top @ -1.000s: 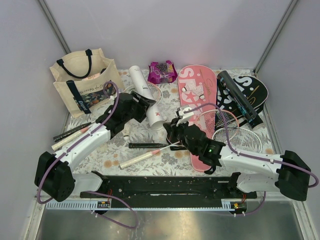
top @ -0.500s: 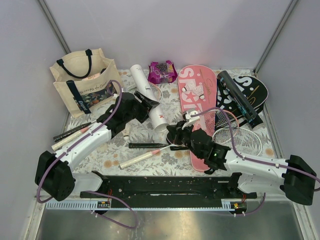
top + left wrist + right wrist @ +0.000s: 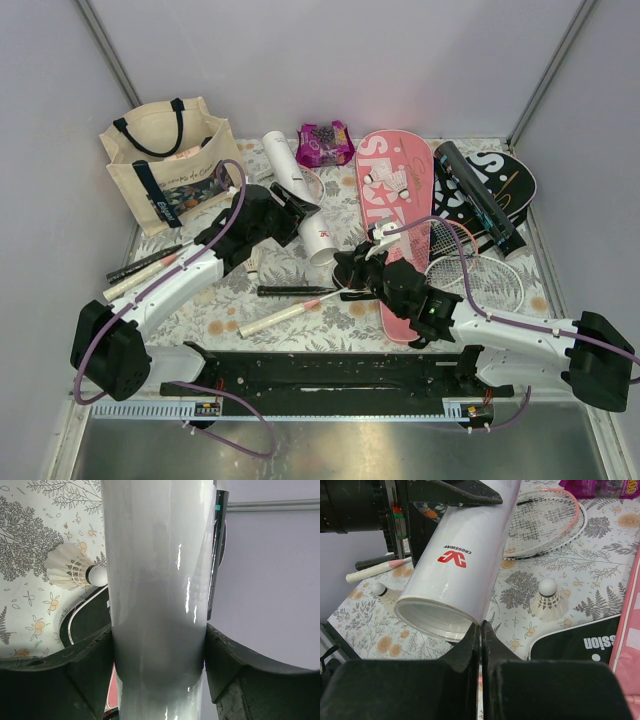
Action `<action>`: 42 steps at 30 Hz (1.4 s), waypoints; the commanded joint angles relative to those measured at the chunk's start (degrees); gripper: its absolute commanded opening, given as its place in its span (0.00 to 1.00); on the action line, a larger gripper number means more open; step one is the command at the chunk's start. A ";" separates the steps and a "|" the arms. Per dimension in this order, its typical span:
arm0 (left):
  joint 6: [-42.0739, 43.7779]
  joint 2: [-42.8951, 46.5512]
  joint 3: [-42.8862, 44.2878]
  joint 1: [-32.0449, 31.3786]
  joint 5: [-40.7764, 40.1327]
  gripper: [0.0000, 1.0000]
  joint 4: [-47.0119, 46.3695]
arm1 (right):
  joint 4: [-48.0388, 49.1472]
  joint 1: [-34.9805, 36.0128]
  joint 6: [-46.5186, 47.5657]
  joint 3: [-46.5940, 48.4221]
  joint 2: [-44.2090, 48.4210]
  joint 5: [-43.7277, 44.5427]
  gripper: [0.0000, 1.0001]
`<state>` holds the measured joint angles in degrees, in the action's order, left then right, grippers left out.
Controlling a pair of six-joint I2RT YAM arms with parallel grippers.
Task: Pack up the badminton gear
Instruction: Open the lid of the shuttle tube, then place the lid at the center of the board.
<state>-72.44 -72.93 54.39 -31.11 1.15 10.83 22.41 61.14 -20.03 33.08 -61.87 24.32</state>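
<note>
My left gripper [image 3: 287,207] [image 3: 159,645] is shut around a long white tube [image 3: 310,228] [image 3: 157,570], held slanted above the table with its open mouth [image 3: 437,617] facing the right arm. The right gripper [image 3: 350,268] [image 3: 481,630] is shut with nothing seen between its fingers, its tips just under the tube's rim. White shuttlecocks lie on the cloth: one [image 3: 547,602] right of the tube, another [image 3: 70,570] beside it. The pink cover [image 3: 392,205], the black cover [image 3: 505,178] with a black tube [image 3: 478,195] on it, and two rackets [image 3: 470,268] lie on the right.
A cream tote [image 3: 165,165] stands at the back left and a purple snack packet [image 3: 325,143] lies at the back. Racket handles [image 3: 150,265] [image 3: 290,312] lie near the left arm. A pink-rimmed racket head [image 3: 545,522] lies behind the tube.
The tube's open end has dipped slightly toward the right arm. My right gripper has shifted a little right and forward, staying shut.
</note>
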 commanded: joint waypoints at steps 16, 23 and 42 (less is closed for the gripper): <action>10.39 -2.92 4.58 4.22 -9.06 0.24 3.49 | -5.71 -0.41 -7.21 2.08 8.69 1.34 0.00; 10.13 -3.63 5.29 4.31 -9.15 0.24 3.58 | -7.73 -0.50 -7.04 0.32 11.59 2.76 0.00; 12.77 -6.00 7.92 4.48 -11.44 0.21 6.13 | -16.17 -0.41 -12.93 4.45 13.18 3.53 0.00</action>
<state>-61.49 -79.88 60.03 -26.00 -8.29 20.32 8.25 60.80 -31.03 35.16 -47.35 24.58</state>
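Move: The tube's clear lid is already pinched at its rim by the right fingertips, its middle about 3 cm left and 1 cm ahead of them, level. A shuttlecock lies some 12 cm ahead of that hand, 3 cm left and 18 cm below; a black cover is about 5 cm ahead, 3 cm right, 19 cm down. From the left hand, holding the tube, the lid is roughly 8 cm back, 6 cm right and 4 cm lower. Keeping the lid's rim pinched, the right hand draws back and to its right, away from the tube, about 4 cm in all, and finishes with a quick lift of nearly 5 cm in total. The left hand keeps its grip on the tube, creeps slightly back and right, then abruptly swings some 7 cm left, also forward and down, rolling about 15 degrees with its left side rising. ##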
